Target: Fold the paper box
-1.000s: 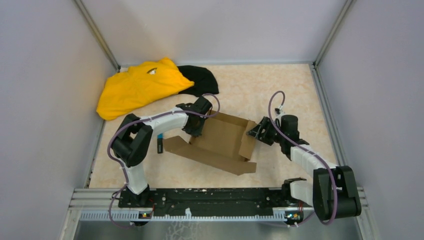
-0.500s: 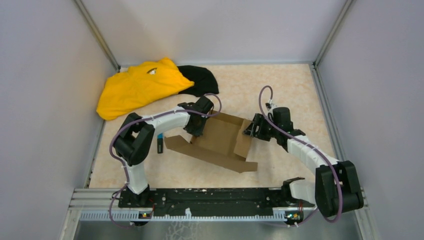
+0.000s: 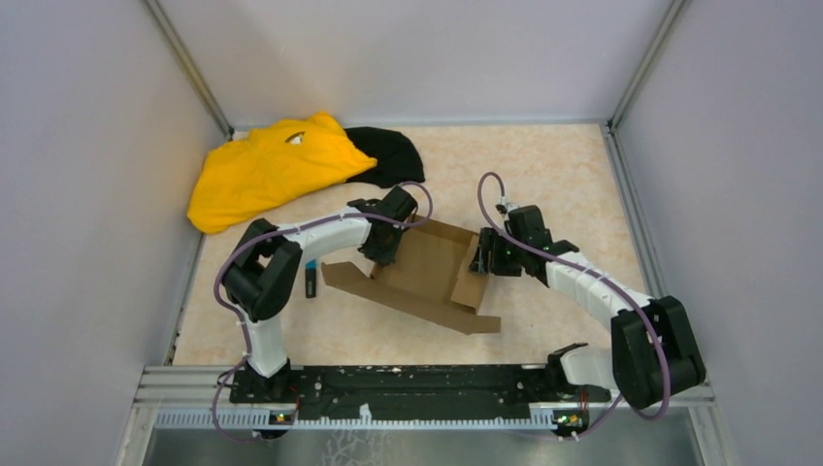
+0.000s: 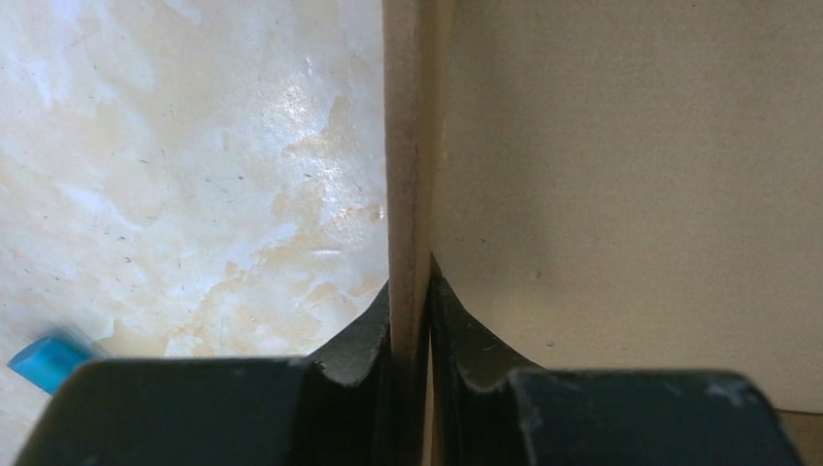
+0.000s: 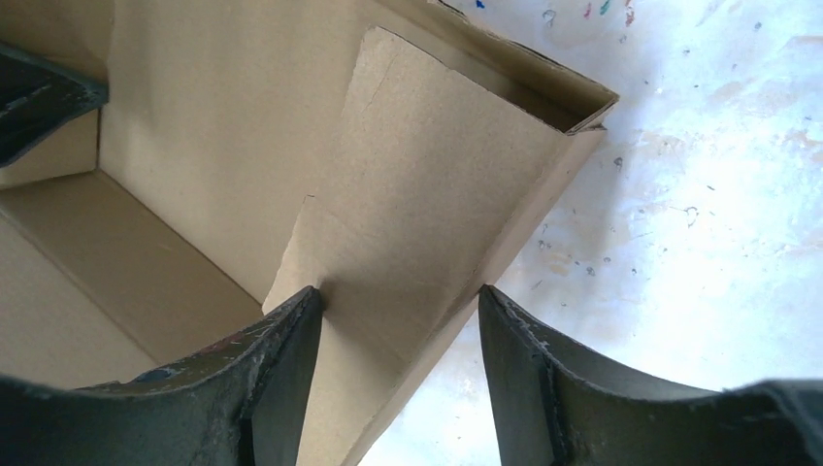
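The paper box (image 3: 427, 272) is brown cardboard, partly folded, in the middle of the table with its front flap lying flat. My left gripper (image 3: 380, 254) is shut on the box's upright left wall. In the left wrist view that wall's edge (image 4: 406, 146) runs straight up from between the closed left gripper (image 4: 411, 291). My right gripper (image 3: 482, 257) is open at the box's right end. In the right wrist view the raised right flap (image 5: 427, 194) stands between the spread fingers of the right gripper (image 5: 400, 301), and the left fingertip touches it.
A yellow cloth (image 3: 272, 170) and a black cloth (image 3: 388, 155) lie at the back left. A small black and blue object (image 3: 311, 280) sits just left of the box. Grey walls close in the table on three sides.
My right gripper has turned at the box, and the right flap now stands between its fingers, tipped further inward. The left arm has held still.
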Tool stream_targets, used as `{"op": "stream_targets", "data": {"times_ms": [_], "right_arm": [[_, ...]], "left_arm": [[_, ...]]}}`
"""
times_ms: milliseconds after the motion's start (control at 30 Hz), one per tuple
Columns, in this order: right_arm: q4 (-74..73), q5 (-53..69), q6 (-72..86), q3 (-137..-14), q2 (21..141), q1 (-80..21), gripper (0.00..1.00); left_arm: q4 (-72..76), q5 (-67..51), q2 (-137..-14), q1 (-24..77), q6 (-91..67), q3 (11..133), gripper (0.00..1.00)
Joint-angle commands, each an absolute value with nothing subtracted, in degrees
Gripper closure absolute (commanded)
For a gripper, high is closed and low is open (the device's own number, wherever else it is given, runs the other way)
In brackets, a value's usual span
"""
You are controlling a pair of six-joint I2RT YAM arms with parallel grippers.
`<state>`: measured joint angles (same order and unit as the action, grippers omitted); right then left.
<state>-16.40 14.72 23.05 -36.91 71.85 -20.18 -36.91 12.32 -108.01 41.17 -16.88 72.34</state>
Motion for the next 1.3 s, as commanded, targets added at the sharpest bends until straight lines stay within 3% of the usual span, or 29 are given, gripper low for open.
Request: {"op": "stream_targets", "data": {"times_ms": [0, 133, 233, 400, 500, 667, 833, 900, 1067, 1267], "right_arm": [[-19.98, 10.37, 20.99, -39.08, 72.25, -21.97, 0.44], [-21.13, 8.34, 20.25, -39.63, 72.16, -22.20, 0.54], [-21.62, 7.38, 19.90, -40.00, 72.31, -22.32, 0.75], [-23.05, 4.90, 19.19, -40.92, 72.35, -23.26, 0.78], [-24.16, 3.38, 18.57, -41.78, 73.20, -24.07, 0.89], [-27.65, 0.38, 17.19, -44.76, 74.81, -26.58, 0.87], [-31.33, -7.31, 16.30, -47.56, 77.70, -30.19, 1.00], [-32.39, -11.77, 16.45, -48.26, 78.46, -32.05, 1.00], [-33.71, -21.41, 17.05, -49.14, 78.96, -34.85, 1.00], [-30.49, -19.87, 15.32, -49.02, 78.19, -34.85, 1.00]], "left_arm": [[-36.89, 10.64, -109.61, 42.27, -17.05, 73.25, 0.80], [-37.09, 10.54, -109.77, 42.56, -17.12, 73.63, 0.80], [-37.28, 10.75, -109.80, 42.71, -17.22, 73.82, 0.80], [-37.86, 11.05, -109.76, 42.89, -17.23, 74.00, 0.80], [-38.23, 11.12, -109.86, 42.98, -17.31, 74.37, 0.80], [-38.83, 11.55, -109.94, 43.15, -17.49, 74.92, 0.80], [-38.40, 11.75, -107.96, 43.24, -18.22, 74.69, 0.80], [-37.44, 11.49, -106.28, 43.24, -18.49, 74.42, 0.79], [-35.05, 9.13, -102.35, 43.24, -18.62, 74.14, 0.67], [-29.57, 3.15, -96.98, 43.04, -17.52, 72.50, 0.51]]}}
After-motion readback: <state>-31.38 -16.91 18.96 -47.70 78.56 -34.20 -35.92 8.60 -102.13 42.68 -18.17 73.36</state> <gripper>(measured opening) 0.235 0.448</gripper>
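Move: The box's right wall, with its flap doubled inward, already stands between the right hand's open fingers; its middle is about 2 cm back, 2 cm left and 2 cm below. From that hand, the long front flap lies some 8 cm back and 12 cm left, the left wall about 2 cm ahead and 16 cm left. The left hand still grips the left wall, whose middle is 2 cm ahead and 1 cm right; the right wall is roughly 15 cm to its right and 2 cm back. Right hand pinches the right wall, goes 3 cm right, rolling some 30 degrees; left opens, rising 4 cm. ##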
